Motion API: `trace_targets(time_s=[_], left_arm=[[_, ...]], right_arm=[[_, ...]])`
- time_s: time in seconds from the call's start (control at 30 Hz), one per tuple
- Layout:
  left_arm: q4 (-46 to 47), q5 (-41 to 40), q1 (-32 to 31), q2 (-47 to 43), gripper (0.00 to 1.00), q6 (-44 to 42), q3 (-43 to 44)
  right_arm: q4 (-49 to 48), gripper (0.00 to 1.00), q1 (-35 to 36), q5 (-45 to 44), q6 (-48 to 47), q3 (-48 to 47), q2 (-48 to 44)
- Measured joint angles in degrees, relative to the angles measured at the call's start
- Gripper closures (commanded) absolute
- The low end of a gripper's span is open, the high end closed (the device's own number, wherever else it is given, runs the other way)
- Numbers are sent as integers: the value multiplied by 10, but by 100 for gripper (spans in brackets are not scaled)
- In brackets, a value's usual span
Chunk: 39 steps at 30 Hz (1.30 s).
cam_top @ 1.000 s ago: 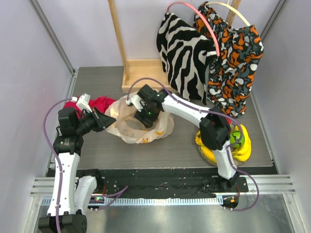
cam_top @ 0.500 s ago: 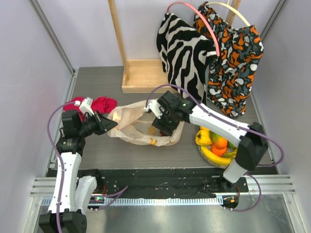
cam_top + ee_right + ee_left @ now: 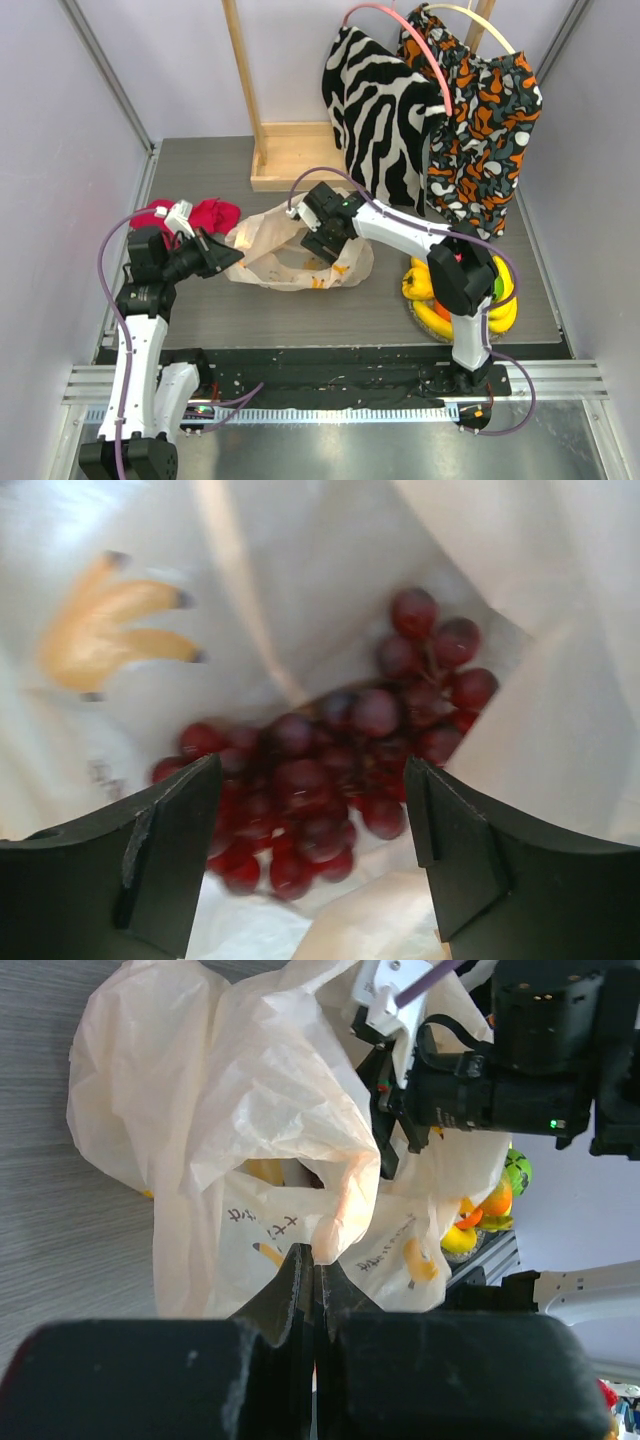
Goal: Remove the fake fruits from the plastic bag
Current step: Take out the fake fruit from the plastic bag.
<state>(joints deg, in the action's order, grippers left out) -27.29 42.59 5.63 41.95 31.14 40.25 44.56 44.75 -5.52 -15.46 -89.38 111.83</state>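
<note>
The cream plastic bag point(image 3: 285, 258) printed with small bananas lies on the grey table. My left gripper point(image 3: 232, 258) is shut on the bag's left edge point(image 3: 335, 1230). My right gripper point(image 3: 322, 240) is open inside the bag's mouth, its fingers point(image 3: 165, 850) on either side of a dark red grape bunch point(image 3: 330, 780) lying in the bag. Bananas point(image 3: 500, 305), an orange point(image 3: 440, 308) and a green fruit point(image 3: 497, 288) lie on the plate at the right, half hidden by my right arm.
A red cloth point(image 3: 205, 213) lies behind my left gripper. A wooden stand point(image 3: 290, 160) is at the back. Patterned clothes point(image 3: 430, 120) hang on hoops at the back right. The woven plate point(image 3: 425, 325) sits near the front right.
My right arm swung right toward the plate, then came back left, and its gripper is in the bag over the grapes. The bag shifted a little. My left gripper kept its hold.
</note>
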Motion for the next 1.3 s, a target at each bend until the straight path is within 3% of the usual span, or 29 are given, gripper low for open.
trace_targets(time_s=[0.1,0.2,0.23,0.3,0.37,0.57,0.73,1.0,1.3], left_arm=[[0,0,0,-3,100,0,0],[0,0,0,-3,100,0,0],[0,-1,0,-3,100,0,0],[0,-1,0,-3,100,0,0],[1,-1,0,-4,100,0,0],[6,-1,0,-5,100,2,0],[10,-4,0,5,100,3,1],[16,-20,0,31,100,3,19],[22,-53,0,63,100,-2,42]], right_arm=[[-1,24,-10,-17,1,2,12],[-5,45,-16,-24,-1,15,14],[-6,62,-16,-24,-1,21,15],[0,83,-17,-20,-9,25,22],[6,98,-17,-13,-12,17,35],[38,99,-15,57,-18,-110,86],[37,99,0,145,-17,-211,66],[53,99,51,226,-16,-211,-51],[65,99,41,260,-31,-208,-141]])
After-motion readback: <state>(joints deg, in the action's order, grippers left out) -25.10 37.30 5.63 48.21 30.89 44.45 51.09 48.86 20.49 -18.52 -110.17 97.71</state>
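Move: The red grapes lie in the bottom of the bag, almost under the right hand's open fingers, roughly 5 cm below, 1 cm ahead and 1 cm to the right. From that hand, the bag rim pinched by the left hand is about 16 cm left, 8 cm back and 14 cm up. The fruit plate is some 28 cm right and 9 cm back. From the left hand, the grapes are about 9 cm ahead, 16 cm right and 19 cm below. Down into the bag and slightly right for about 3 cm, the right hand closes its fingers on the grapes, then hauls them steeply up some 26 cm, swinging left and then also drawing back, its left side rolling up about 35 degrees while it turns counter-clockwise. The left hand keeps the rim pinched and late on eases a little forward. ##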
